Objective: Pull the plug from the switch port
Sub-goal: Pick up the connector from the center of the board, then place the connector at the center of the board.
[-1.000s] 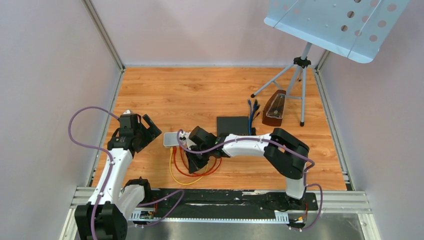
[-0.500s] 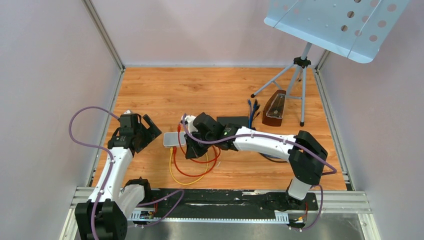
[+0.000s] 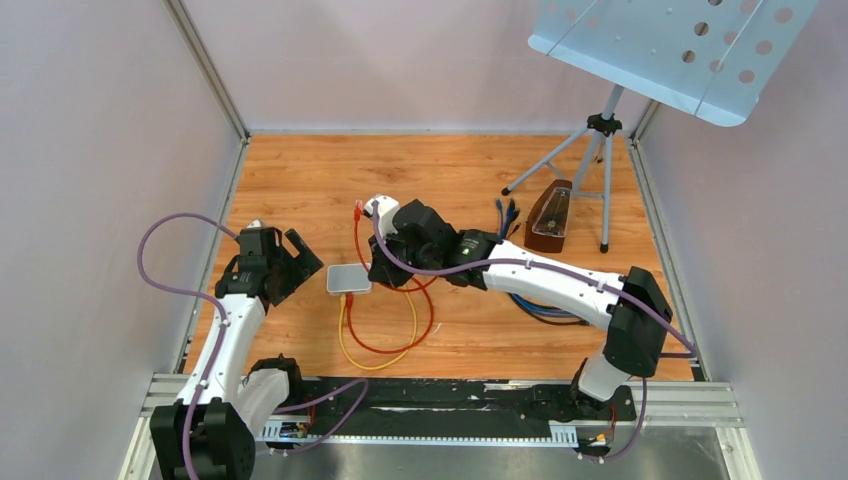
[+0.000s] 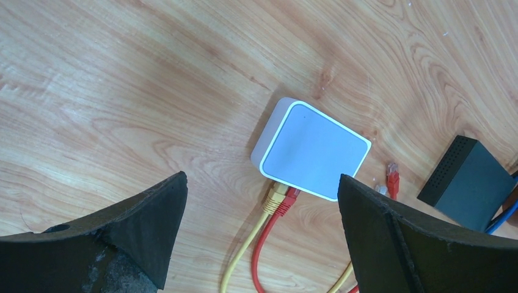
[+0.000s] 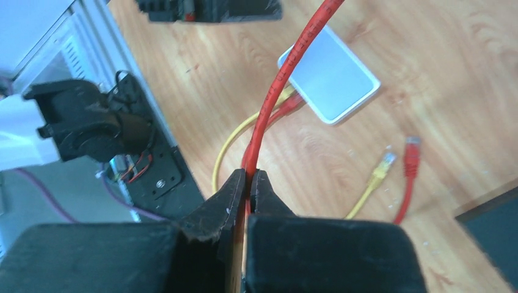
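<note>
My right gripper (image 5: 249, 177) is shut on a red cable (image 5: 278, 85), held above the wood just right of a small white box (image 3: 348, 279). The cable's free red plug (image 3: 358, 210) hangs in the air beyond the box, plugged into nothing. A yellow plug (image 4: 275, 196) and a second red plug (image 4: 289, 198) sit in the white box's near side. The black switch (image 4: 467, 177) lies to the right; the right arm hides it in the top view. My left gripper (image 4: 261, 180) is open, hovering left of the white box (image 4: 314, 149).
A loose yellow plug (image 5: 382, 165) and a loose red plug (image 5: 412, 149) lie on the wood between the two boxes. Blue cables (image 3: 545, 305) curl under the right arm. A brown metronome (image 3: 548, 218) and a music-stand tripod (image 3: 600, 150) stand at the back right.
The right gripper has swung up and away from the white box with the red cable, and the cable's plug end has risen toward the back. The left arm has stayed put.
</note>
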Robot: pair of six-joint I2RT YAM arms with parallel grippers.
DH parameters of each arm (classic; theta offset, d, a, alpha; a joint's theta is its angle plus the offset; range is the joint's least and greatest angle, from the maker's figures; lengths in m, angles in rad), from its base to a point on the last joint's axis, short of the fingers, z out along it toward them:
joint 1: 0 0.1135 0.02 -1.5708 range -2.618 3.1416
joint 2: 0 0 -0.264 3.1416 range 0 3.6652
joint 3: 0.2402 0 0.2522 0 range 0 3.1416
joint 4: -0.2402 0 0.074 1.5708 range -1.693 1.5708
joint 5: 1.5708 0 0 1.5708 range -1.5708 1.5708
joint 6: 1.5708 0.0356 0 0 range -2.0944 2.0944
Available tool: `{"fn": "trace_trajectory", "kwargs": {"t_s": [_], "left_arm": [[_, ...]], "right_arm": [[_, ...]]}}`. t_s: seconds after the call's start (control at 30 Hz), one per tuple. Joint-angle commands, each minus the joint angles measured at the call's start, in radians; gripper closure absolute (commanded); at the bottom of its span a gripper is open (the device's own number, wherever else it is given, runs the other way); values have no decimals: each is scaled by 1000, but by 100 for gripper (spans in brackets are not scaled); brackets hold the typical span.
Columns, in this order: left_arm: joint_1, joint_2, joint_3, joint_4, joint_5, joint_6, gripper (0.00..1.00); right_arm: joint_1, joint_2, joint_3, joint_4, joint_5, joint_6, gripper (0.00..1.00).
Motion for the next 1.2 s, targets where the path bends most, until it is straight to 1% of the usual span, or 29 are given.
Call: {"fn": "trace_trajectory", "kwargs": {"t_s": [0.0, 0.2, 0.4, 0.47, 0.6, 0.67, 0.77, 0.83, 0.93, 1.0, 1.07, 1.1, 1.17], "left_arm": [[7, -21, 10, 33, 20, 0, 0], [8, -29, 6, 41, 37, -2, 0], [13, -43, 11, 28, 42, 20, 0], [13, -46, 9, 29, 43, 26, 0], [15, -38, 8, 43, 53, 29, 0], [15, -25, 9, 48, 59, 30, 0], [15, -8, 7, 56, 71, 31, 0], [15, 0, 1, 68, 84, 30, 0], [15, 20, -7, 87, 104, 31, 0], [15, 41, -9, 98, 116, 35, 1], [15, 68, -10, 108, 125, 39, 4], [15, 78, -12, 115, 129, 41, 5], [15, 113, -13, 133, 142, 46, 7]], "right_arm": [[-59, 72, 104, 3, 55, -114, 100], [-165, 347, 317, -2, -74, -143, 100], [-270, 601, 542, -10, -235, -52, 100], [-286, 658, 602, -21, -260, -39, 100], [-301, 732, 675, -53, -271, -28, 96], [-313, 761, 700, -96, -274, 19, 95], [-342, 772, 673, -101, -322, 71, 89], [-355, 763, 656, -101, -375, 79, 80], [-359, 709, 604, -95, -409, 78, 67], [-358, 660, 554, -86, -420, 94, 65], [-355, 592, 464, -44, -427, 139, 67], [-352, 553, 407, -6, -429, 172, 68], [-344, 466, 253, 127, -439, 261, 68]]}}
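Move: The right gripper holds the loose red cable high. The spot to lay it on, bare board beyond the white box, is about 19 cm ahead, 3 cm left and 18 cm below. The yellow connector lies some 11 cm ahead, 2 right; the white box 11 ahead, 9 left; the black switch 17 ahead, 14 right, all about as low. From the left gripper that spot is roughly 14 cm ahead, 14 right, 9 below. Carry the held red cable with the right gripper about 19 cm forward, then down some 14 cm, past the white box to the bare board, and part the fingers to let go of it. Roll the hand some 25 degrees and, fingers part open, draw back about 4 cm towards the yellow connector. Ease the open left gripper about 2 cm right and forward towards the white box. ##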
